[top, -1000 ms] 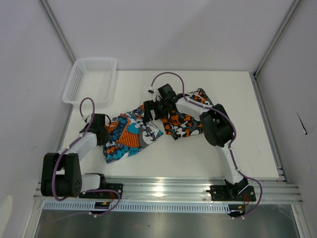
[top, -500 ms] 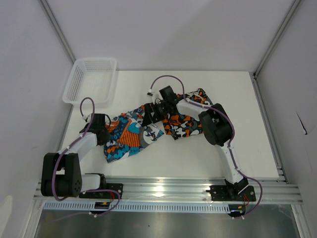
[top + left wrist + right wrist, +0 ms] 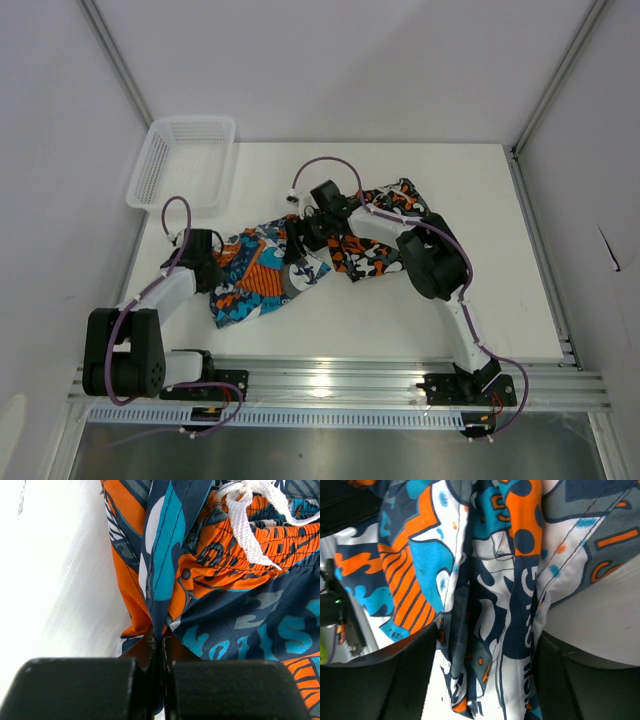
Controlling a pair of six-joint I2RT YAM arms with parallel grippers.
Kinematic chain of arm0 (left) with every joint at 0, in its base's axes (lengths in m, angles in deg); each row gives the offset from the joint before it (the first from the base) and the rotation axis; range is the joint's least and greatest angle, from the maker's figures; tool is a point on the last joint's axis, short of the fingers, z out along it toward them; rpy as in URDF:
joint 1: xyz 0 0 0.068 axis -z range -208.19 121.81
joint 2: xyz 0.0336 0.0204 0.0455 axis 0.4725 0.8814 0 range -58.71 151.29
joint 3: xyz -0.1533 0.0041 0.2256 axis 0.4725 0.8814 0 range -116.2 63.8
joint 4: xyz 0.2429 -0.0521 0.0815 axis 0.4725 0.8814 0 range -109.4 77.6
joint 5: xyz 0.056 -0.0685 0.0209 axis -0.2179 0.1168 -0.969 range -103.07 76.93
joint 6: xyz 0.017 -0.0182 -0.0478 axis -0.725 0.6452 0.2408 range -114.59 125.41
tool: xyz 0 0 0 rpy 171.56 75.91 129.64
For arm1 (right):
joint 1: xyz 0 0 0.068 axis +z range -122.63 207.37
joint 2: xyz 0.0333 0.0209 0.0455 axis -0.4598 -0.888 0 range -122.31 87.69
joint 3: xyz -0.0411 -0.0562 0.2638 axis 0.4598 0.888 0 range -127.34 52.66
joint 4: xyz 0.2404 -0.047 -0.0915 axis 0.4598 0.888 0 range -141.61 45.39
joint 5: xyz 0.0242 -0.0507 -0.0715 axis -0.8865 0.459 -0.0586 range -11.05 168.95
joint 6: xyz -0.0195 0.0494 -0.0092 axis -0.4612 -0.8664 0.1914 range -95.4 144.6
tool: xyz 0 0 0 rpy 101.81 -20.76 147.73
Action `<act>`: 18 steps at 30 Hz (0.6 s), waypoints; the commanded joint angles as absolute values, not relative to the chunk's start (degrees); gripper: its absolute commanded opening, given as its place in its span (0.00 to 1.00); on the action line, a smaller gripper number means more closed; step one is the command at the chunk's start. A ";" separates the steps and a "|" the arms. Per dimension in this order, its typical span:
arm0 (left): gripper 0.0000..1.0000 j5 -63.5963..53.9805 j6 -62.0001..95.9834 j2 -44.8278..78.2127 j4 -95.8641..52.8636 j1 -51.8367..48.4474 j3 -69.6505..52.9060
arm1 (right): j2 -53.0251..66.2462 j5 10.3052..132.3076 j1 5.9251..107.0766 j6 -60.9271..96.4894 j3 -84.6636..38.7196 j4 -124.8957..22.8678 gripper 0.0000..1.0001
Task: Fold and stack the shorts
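Note:
The blue-teal, orange and white cartoon shorts (image 3: 262, 280) lie crumpled at the left centre of the table. The orange, black and white camouflage shorts (image 3: 375, 250) lie to their right, partly under the right arm. My left gripper (image 3: 214, 270) is shut on the left edge of the cartoon shorts; in the left wrist view the jaws (image 3: 161, 640) pinch a fold of the cartoon shorts (image 3: 240, 610) below the white drawstring (image 3: 245, 520). My right gripper (image 3: 297, 247) is low over the cartoon shorts' right part. Its jaws (image 3: 484, 640) stand wide apart astride a bunched ridge of the cartoon shorts (image 3: 485, 580).
A white plastic mesh basket (image 3: 185, 160) stands at the back left corner of the white table (image 3: 400, 310). Grey walls close in both sides, and a metal rail runs along the near edge.
My right gripper has moved toward the near left, from the seam between the two shorts onto the cartoon shorts. The left arm and both shorts have stayed put.

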State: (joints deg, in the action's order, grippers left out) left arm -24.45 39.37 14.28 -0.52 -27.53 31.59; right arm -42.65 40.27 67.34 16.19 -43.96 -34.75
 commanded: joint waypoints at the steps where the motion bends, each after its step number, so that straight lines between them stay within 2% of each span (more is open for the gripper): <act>1: 0.00 -23.09 38.37 13.62 -1.91 -28.02 31.45 | -40.28 47.39 68.51 15.90 -42.96 -32.18 0.71; 2: 0.00 -23.09 38.28 13.62 -1.91 -28.02 31.45 | -40.19 48.96 68.59 15.55 -42.88 -32.53 0.68; 5: 0.00 -22.74 38.20 13.10 -2.17 -28.02 31.63 | -39.23 52.91 68.77 14.05 -42.52 -33.41 0.47; 6: 0.00 -22.56 38.11 12.92 -2.43 -28.02 31.89 | -38.87 53.80 68.86 13.61 -42.35 -33.50 0.36; 9: 0.00 -21.77 37.67 12.13 -3.05 -28.02 32.16 | -37.91 57.76 69.65 12.38 -42.17 -34.47 0.21; 11: 0.00 -22.03 37.58 11.60 -3.31 -27.58 32.16 | -37.47 59.60 70.52 11.94 -42.26 -34.82 0.15; 12: 0.00 -22.64 37.58 10.99 -3.31 -26.71 32.16 | -37.20 60.48 70.88 11.77 -42.43 -34.82 0.05; 14: 0.00 -23.35 37.75 10.11 -2.96 -25.39 32.24 | -36.68 63.03 71.84 11.50 -42.52 -34.82 0.00; 18: 0.00 -25.37 38.28 7.39 -1.65 -23.28 31.63 | -34.75 66.64 73.42 10.97 -42.61 -34.47 0.00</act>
State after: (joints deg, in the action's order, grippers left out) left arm -23.81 38.80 10.45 -1.33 -24.88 32.14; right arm -39.51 61.74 71.75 11.84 -42.27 -34.13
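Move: The right hand's open fingers straddle a fold at the shorts' right edge, its middle roughly 1 cm ahead, 1 cm right and 2 cm below. The folded pair lies about 21 cm right of this hand and 5 cm ahead. From the left hand, which already grips the shorts' left end, the fold is about 8 cm ahead and 20 cm right, around table height; the white basket is roughly 27 cm ahead and 7 cm left. The right fingers dip some 1.5 cm forward and down, pinching the fold; the left, still gripping, lifts rightward 1.5 cm. ##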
